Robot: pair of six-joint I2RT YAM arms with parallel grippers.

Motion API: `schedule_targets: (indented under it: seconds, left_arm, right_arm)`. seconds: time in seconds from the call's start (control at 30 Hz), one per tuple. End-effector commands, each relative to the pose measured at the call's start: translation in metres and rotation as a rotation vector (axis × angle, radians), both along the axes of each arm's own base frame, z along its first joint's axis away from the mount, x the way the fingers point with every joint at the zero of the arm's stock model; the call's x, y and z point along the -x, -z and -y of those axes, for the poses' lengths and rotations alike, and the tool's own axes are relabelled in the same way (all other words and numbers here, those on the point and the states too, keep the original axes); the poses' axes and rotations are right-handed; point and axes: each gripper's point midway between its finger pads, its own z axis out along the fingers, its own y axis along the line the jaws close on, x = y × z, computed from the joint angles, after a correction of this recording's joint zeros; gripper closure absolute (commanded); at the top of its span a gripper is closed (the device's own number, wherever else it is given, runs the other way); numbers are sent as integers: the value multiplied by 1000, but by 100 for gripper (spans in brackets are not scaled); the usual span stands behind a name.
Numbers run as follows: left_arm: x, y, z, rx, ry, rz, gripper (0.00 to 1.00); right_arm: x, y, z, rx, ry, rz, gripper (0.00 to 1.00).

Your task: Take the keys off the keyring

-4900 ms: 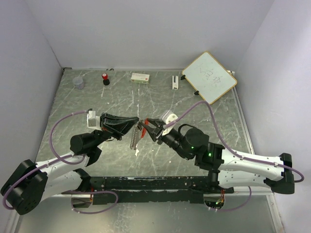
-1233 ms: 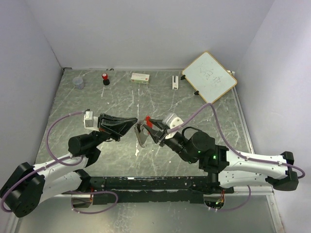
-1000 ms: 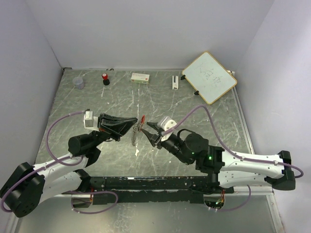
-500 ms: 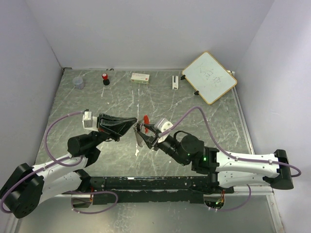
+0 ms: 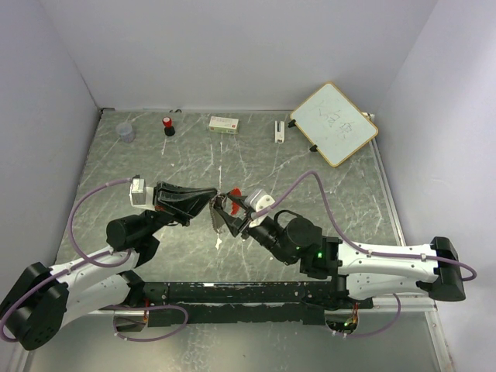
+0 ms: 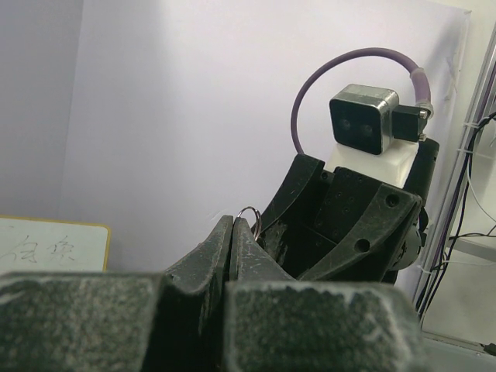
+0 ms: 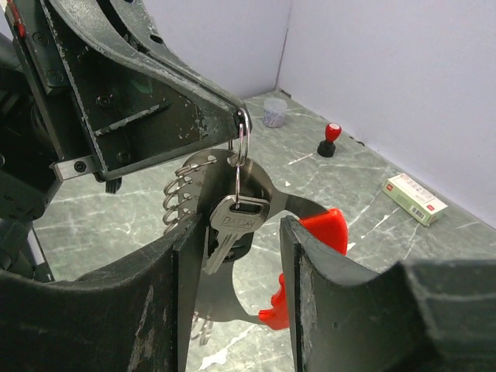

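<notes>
My left gripper is shut on a thin wire keyring, which pokes up past its tips. From the ring hangs a silver key in front of a flat metal plate with red ends and a row of wire loops. In the top view the keys dangle mid-table between the two arms. My right gripper is open, its fingers standing either side of the hanging key without clamping it.
Along the back wall stand a clear cup, a red-capped black bottle, a small box and a white block. A framed whiteboard lies at the back right.
My right arm has slid left toward the left gripper and its jaws have widened around the hanging key. The left gripper has held still, shut on the ring.
</notes>
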Motion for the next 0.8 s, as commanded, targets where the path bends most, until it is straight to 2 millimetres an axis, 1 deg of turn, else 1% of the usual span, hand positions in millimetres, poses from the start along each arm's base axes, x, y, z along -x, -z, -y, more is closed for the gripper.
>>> schedule_targets:
  seconds: [0.0,0.2,0.33,0.5,0.57,0.67,0.77]
  left_arm:
    - [43,-52,-33,206,6,243,93]
    - [42,-52,-33,206,1,243,93]
    - [42,-53,-33,206,0,245,93]
    - [41,-53,-33,207,0,243,93]
    - [41,-53,-33,206,0,241,93]
    - [41,-53,-32,206,1,241,93]
    - [40,-53,-32,204,2,241,93]
  right_arm:
    - [-2,-9,2,-43,20,18,58]
    - [-2,-9,4,-40,23,14,68]
    - [-3,-6,6,-27,30,5,74]
    - [-3,-4,9,-19,39,4,85]
    - [-5,-5,12,-19,51,6,90]
    - [-7,-5,14,-19,66,9,91]
    - [-9,-5,13,-17,77,14,86]
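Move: Just beyond the right hand's pad point, about 1 cm ahead and 1 cm left of it at nearly its height, the key hangs between the open fingertips. The keyring's top, clamped in the left fingers, is roughly 4 cm above that right-hand point, 2 cm left and 1 cm ahead. The red handle lies some 3 cm ahead of it, 2 cm right and 2 cm lower. From the left hand the key is about 5 cm below, 2 cm right and 1 cm back. Closing from almost half open to nearly shut, the right fingers pinch the hanging key near its head. The hand barely travels as they shut, rising about 0.5 cm at first, then easing right and slightly forward, just over 1 cm in all, away from the left fingertips. The left hand stays still and keeps its pinch on the keyring. ##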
